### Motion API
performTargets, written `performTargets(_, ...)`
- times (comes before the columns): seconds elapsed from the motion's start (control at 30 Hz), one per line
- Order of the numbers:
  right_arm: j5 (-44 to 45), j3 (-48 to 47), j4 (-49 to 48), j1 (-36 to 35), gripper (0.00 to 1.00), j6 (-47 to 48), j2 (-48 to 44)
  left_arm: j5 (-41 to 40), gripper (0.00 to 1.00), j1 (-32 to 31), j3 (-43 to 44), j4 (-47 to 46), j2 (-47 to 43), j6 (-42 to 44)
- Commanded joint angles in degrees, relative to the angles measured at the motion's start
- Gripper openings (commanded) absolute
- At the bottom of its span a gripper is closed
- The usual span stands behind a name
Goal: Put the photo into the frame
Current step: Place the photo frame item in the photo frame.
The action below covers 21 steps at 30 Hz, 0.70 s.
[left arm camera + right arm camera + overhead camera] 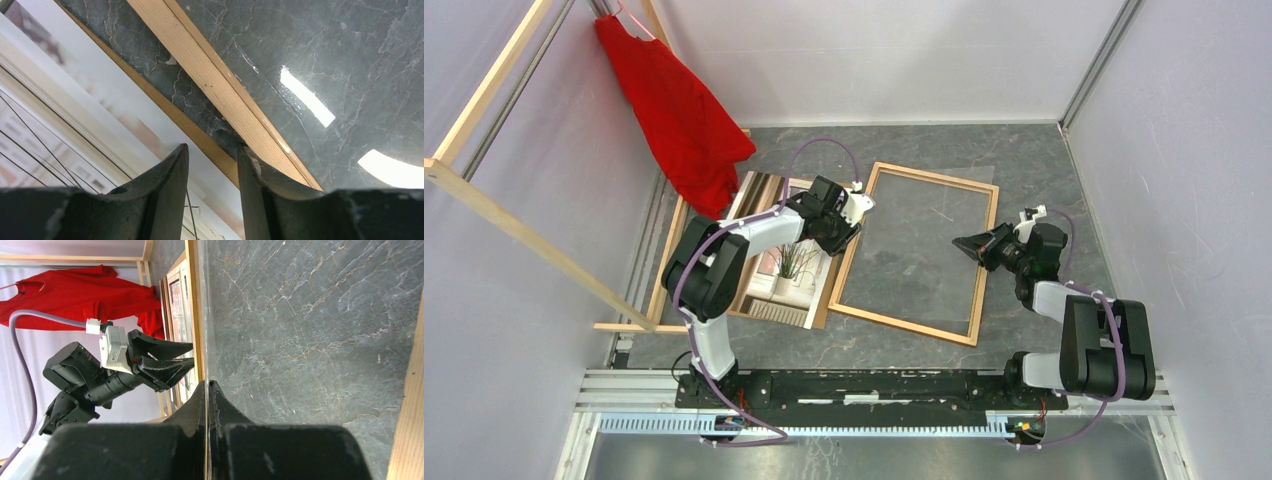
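The thin orange-brown frame (906, 327) lies flat mid-table with a clear sheet (924, 240) over its opening. My right gripper (962, 244) is at the frame's right rail, shut on the sheet's edge, which shows as a thin line between the closed jaws (207, 382). The photo (789, 265), a spiky green plant at a window, lies left of the frame on a brown board (820, 308). My left gripper (844, 233) hangs open over the photo's right edge. In its wrist view, the gripper (212, 147) straddles the photo's edge and the board's edge (185, 122), and the frame's rail (215, 85) lies outside the right finger.
A red garment (679, 115) hangs from a pale wooden slat rack (484, 190) at the back left, close to the photo's far corner. White walls enclose the dark marbled table (1044, 160) on three sides. The arm bases sit on a rail (874, 385) at the near edge.
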State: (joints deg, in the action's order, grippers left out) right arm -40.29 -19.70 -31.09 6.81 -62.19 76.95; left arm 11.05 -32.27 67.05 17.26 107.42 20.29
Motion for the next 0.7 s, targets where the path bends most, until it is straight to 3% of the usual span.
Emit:
performTargets(0.0,0.47,-2.66,0.57,-1.66,0.00,-3.12,-2.37,4.63,0.47,-1.78,-2.03,2.08,-0.26,0.93)
performTargets(0.67,3.63,-4.17,-4.13,-6.53,0.00,-14.85,-5.84,6.44,0.46,-1.79,-3.94,0.88,-2.53,1.04)
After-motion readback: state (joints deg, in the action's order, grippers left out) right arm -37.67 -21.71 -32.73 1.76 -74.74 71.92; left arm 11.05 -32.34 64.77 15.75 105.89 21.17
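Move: The right hand holds the clear sheet by its right-hand edge, over the frame, whose middle lies some 8 cm to the left, 1 cm back and 9 cm below; the frame's right rim is about 5 cm to its right and 8 cm below. For the left hand, low at the left rim, the frame's middle is about 17 cm to the right and level fore and aft; the photo's middle is roughly 10 cm to its left, also level. The right hand, its fingers still shut on the clear sheet's edge, rises steadily by about 5 cm and drifts some 2.5 cm left, inward over the frame from the right rim, rolling so that its left side comes up by nearly 10 degrees. The left hand stays low and half open between the photo's edge and the frame's left rim, one finger beside that rim, and barely moves. ##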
